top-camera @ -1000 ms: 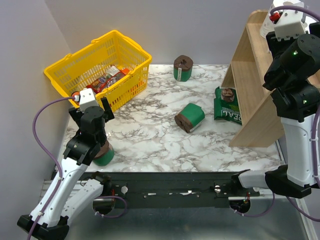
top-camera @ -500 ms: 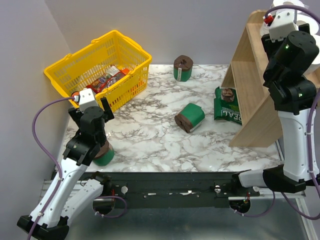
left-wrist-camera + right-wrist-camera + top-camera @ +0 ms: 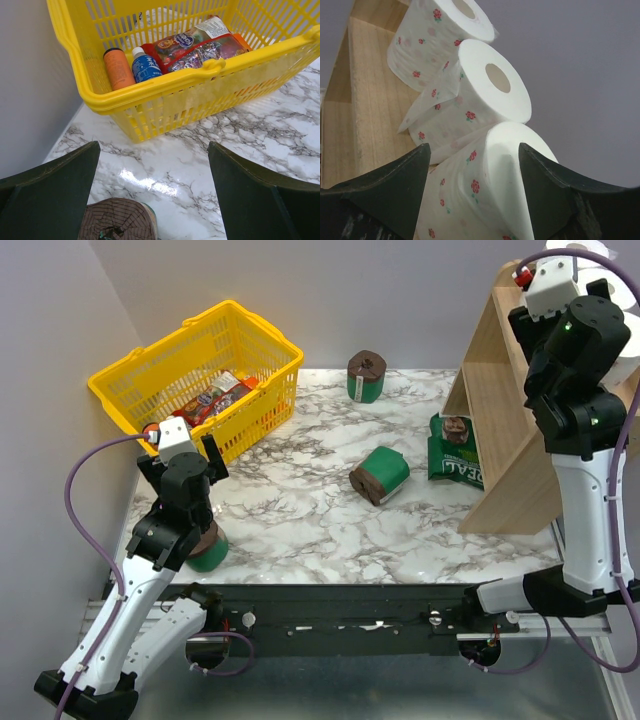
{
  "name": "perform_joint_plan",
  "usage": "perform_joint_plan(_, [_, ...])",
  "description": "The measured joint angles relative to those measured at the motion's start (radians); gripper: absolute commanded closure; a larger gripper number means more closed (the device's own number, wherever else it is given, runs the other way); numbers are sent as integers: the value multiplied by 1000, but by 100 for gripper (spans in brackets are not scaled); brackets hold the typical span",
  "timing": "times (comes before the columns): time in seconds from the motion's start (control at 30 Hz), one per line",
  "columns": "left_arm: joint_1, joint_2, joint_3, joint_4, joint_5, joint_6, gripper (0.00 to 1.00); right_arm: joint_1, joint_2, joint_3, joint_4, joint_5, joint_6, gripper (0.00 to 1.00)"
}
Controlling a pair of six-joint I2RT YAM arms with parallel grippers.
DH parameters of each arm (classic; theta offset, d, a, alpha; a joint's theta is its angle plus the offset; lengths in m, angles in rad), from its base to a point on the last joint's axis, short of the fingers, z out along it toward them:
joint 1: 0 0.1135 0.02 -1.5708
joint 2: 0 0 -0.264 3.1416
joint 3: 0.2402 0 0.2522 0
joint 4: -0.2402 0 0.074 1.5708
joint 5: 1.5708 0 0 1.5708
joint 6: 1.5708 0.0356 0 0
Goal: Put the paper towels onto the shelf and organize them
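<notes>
Three white paper towels with red flowers lie in a row on the top of the wooden shelf (image 3: 365,90): far (image 3: 440,30), middle (image 3: 480,95) and nearest (image 3: 490,190). My right gripper (image 3: 474,150) straddles the nearest roll, whose side is creased; I cannot make out whether the fingers press on it. The shelf (image 3: 500,420) stands at the right of the table. My left gripper (image 3: 152,150) hangs open and empty just above a green roll with a brown end (image 3: 117,220), at the table's near left (image 3: 208,548).
A yellow basket (image 3: 200,370) with bottles and snack packets stands at the far left, right in front of the left gripper. More green rolls: one upright at the back (image 3: 367,376), one on its side mid-table (image 3: 380,475); a green packet (image 3: 450,462) lies by the shelf.
My right arm has shifted left along the shelf top with its wrist. The left arm and the green rolls have not moved.
</notes>
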Motion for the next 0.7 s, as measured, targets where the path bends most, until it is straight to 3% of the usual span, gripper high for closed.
perform_joint_plan(0.17, [0, 0, 0, 0, 0, 0, 1, 43, -16, 3, -3, -42, 16, 18])
perform_joint_plan(0.5, [0, -24, 0, 0, 0, -1, 1, 390, -26, -14, -18, -5, 146, 18])
perform_joint_plan(0.7, [0, -67, -1, 1, -2, -3, 1, 565, -35, -233, -14, 33, 313, 20])
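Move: The right hand is open beside the nearest floral paper roll on the shelf top; that roll's middle is about 5 cm right, 3 cm back and 4 cm lower. The lying green roll is about 24 cm left, 2 cm back and 50 cm below; the far upright green roll is some 25 cm left, 28 cm ahead and equally low. From the left hand, the near green roll lies about 11 cm straight back and 23 cm below. The open right hand comes away from the floral roll it has set on the shelf and sweeps some 21 cm left at growing speed, out past the shelf's open side and over the table towards the lying green roll; it stays nearly level at first, then dips about 8 cm, turning roughly 30 degrees counter-clockwise as its left side rises a little. Late on, the open left hand starts to ease up and back by barely 2 cm, its fingers tipping slightly up and touching nothing. ##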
